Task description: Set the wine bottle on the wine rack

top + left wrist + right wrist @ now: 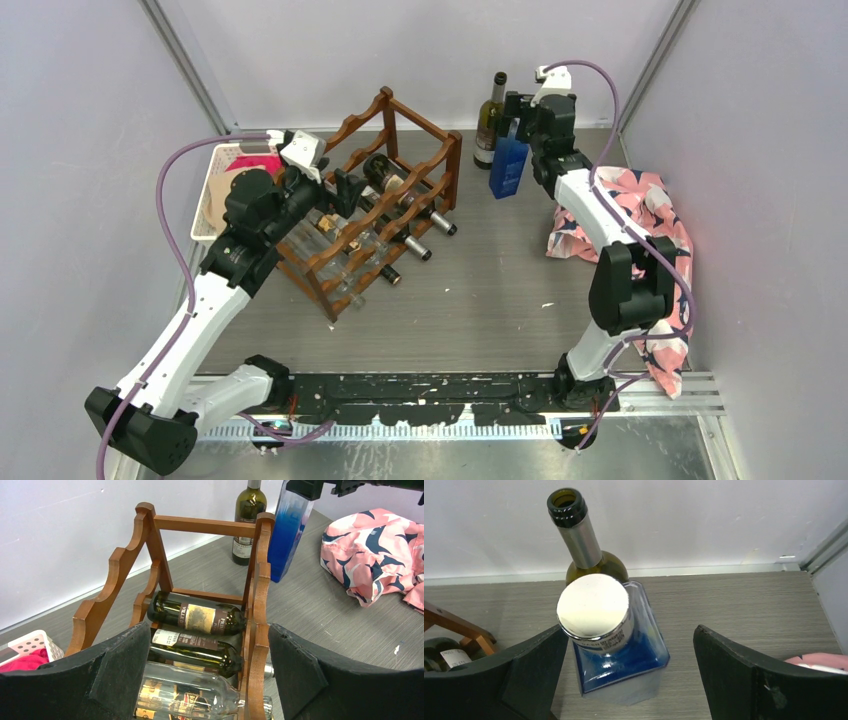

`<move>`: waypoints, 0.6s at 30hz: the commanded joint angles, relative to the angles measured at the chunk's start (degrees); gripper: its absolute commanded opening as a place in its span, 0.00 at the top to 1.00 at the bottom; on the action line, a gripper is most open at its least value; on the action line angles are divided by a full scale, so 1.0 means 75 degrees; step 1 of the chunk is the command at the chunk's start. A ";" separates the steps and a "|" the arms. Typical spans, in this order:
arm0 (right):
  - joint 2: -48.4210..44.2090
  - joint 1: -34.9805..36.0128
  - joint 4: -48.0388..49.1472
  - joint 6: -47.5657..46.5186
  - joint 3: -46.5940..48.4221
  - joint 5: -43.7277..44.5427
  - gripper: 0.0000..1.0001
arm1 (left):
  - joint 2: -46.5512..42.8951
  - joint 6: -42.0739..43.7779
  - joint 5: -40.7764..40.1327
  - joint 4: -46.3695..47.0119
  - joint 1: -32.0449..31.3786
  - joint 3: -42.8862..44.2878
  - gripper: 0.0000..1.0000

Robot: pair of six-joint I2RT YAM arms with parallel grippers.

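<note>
The wine bottle is dark green and open-necked, standing upright by the back wall; it also shows in the right wrist view and the left wrist view. A blue square bottle with a silver cap stands just in front of it. My right gripper hovers over that blue bottle, open, with its fingers on either side of it. The wine rack is reddish-brown and holds several dark and clear bottles. My left gripper stands open over the rack's left end, holding nothing.
A white basket with red and pink things sits left of the rack. A pink patterned cloth lies at the right under the right arm. Walls close in the back and both sides.
</note>
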 commanded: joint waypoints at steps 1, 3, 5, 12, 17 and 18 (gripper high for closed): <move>0.0328 -0.0089 0.0111 -0.0432 0.0548 -0.0494 0.00 | -0.0134 -0.0061 0.0117 0.0515 0.0029 0.0022 0.14; 0.0458 -0.0096 0.0115 -0.0542 0.0633 -0.0606 0.00 | -0.0134 -0.0061 0.0122 0.0514 0.0029 0.0024 0.14; 0.0556 -0.0114 0.0069 -0.0567 0.0677 -0.0685 0.00 | -0.0125 -0.0056 0.0139 0.0526 0.0029 0.0028 0.13; 0.0484 -0.0138 0.0398 -0.0826 0.0249 -0.1204 0.27 | -0.0077 -0.0106 0.0224 0.0537 0.0029 0.0022 0.14; -0.0113 -0.0139 0.0543 -0.0779 -0.0257 -0.1176 0.79 | -0.0023 -0.0158 0.0348 0.0557 0.0029 0.0016 0.14; -0.0301 -0.0132 0.0470 -0.0724 -0.0360 -0.1137 0.85 | -0.0003 -0.0155 0.0394 0.0560 0.0020 0.0017 0.13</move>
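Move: The blue bottle's upright body is just in front of the right hand, its middle about 2 cm ahead, 2 cm left and 8 cm below. The green wine bottle stands roughly 8 cm beyond it and 5 cm farther left; the pink cloth is some 30 cm right of the hand and 13 cm back. The wine rack's middle lies about 40 cm left and 10 cm back of the hand. From the left hand, the blue bottle is roughly 21 cm ahead, 40 cm right and 15 cm below. Downward first, with a little forward and left in it, the wide-open right hand sinks about 4 cm so its fingers straddle the upper part of the blue bottle below the cap, turning some 10 degrees counter-clockwise. Having come down, it stops sinking and closes partway, pinching the bottle from both sides. ##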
